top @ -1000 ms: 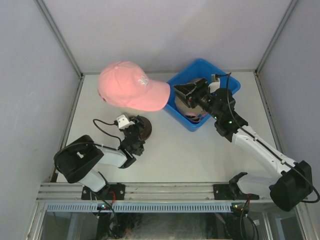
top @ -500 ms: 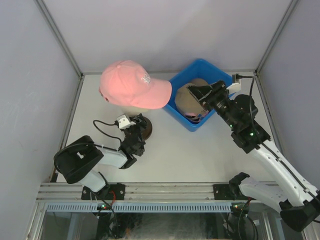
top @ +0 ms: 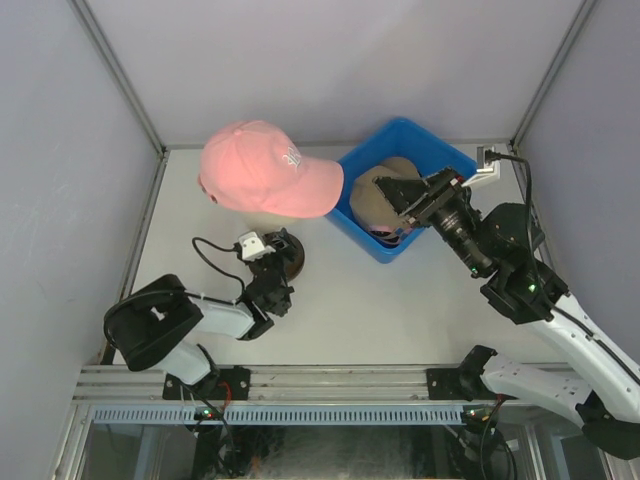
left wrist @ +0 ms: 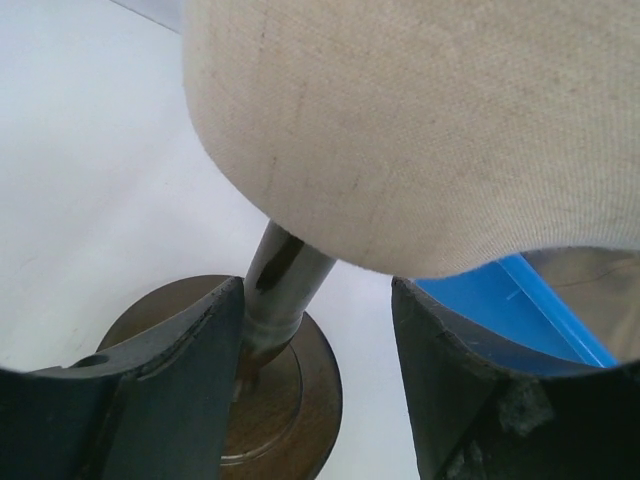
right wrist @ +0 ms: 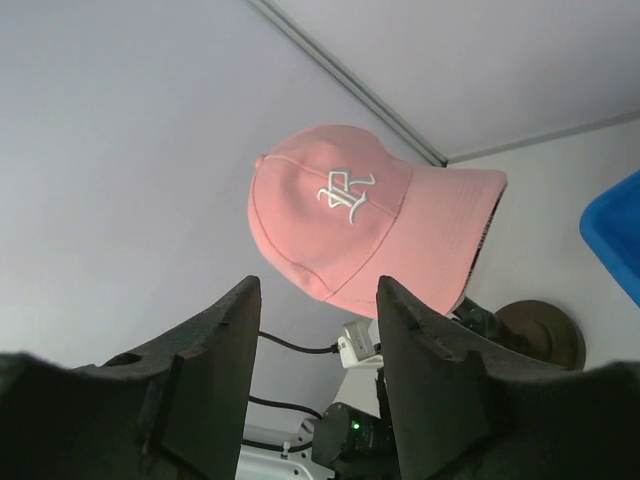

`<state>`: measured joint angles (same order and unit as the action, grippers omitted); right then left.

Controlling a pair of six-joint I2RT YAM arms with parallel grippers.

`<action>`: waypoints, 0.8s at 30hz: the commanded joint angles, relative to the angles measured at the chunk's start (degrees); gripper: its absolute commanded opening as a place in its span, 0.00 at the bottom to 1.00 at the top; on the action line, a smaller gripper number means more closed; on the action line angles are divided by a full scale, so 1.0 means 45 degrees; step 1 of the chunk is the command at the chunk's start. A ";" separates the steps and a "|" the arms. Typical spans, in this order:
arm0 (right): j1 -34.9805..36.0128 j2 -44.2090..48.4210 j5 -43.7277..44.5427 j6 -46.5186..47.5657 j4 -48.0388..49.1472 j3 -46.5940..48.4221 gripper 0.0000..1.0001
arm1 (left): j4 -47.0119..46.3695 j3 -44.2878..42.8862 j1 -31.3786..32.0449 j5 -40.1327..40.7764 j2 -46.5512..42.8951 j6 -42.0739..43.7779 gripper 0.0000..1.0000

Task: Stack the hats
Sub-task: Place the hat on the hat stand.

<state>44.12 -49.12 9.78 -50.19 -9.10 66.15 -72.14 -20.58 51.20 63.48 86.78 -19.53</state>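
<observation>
A pink hat point(top: 265, 180) with a white logo sits on top of the mannequin head point(left wrist: 420, 130), its brim pointing right; it also shows in the right wrist view point(right wrist: 370, 215). A tan hat point(top: 366, 200) lies in the blue bin point(top: 420, 140). My left gripper point(top: 278, 250) is low at the stand, open point(left wrist: 315, 380), with the metal pole point(left wrist: 285, 275) close beside its left finger. My right gripper point(top: 398, 197) hangs open over the bin, above the tan hat, with nothing between its fingers point(right wrist: 318, 370).
The mannequin's round brown base point(top: 296, 258) stands on the white table left of the bin; it also shows under my left jaws point(left wrist: 300, 390). A corner of the blue bin point(left wrist: 510, 305) lies just right of the stand. Grey walls enclose the table on three sides.
My right arm has drawn back to the right, its gripper rising but staying over the bin. The left jaws have opened wider around the pole.
</observation>
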 commanded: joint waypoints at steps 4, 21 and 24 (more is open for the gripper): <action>0.0499 -0.0438 0.0294 0.1503 0.0367 0.0924 0.51 | 0.1556 0.0256 0.0476 0.0878 -0.1228 -0.0648 0.65; 0.0453 -0.1258 -0.0752 0.1730 -0.0137 0.1902 0.51 | 0.3031 0.0355 0.2405 0.2297 -0.3187 -0.0126 0.65; 0.0598 -0.1194 -0.0754 0.1882 -0.0023 0.1911 0.51 | 0.3062 0.0399 0.2836 0.2666 -0.3517 0.0239 0.65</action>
<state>46.00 -54.98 7.55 -43.59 -10.04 72.82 -58.74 -20.36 61.80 71.64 73.76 -21.15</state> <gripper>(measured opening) 0.509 0.651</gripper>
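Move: The pink hat on its head form is roughly 21 cm above the left hand, some 4 cm ahead and 3 cm to its left. The stand's pole is about 6 cm ahead and 3 cm left at hand height, and the blue box about 20 cm ahead, 27 cm right and 10 cm below. From the right hand, the hat lies about 13 cm ahead, 21 cm left and 8 cm lower. Back towards its base the left hand withdraws from the stand's pole by about 4.5 cm, rising a few centimetres and easing right under the head form, its already open fingers staying open and empty. The right hand, free in the air, edges some 2.5 cm left towards the hat and slightly up, rolling a little, with its gap unchanged. ##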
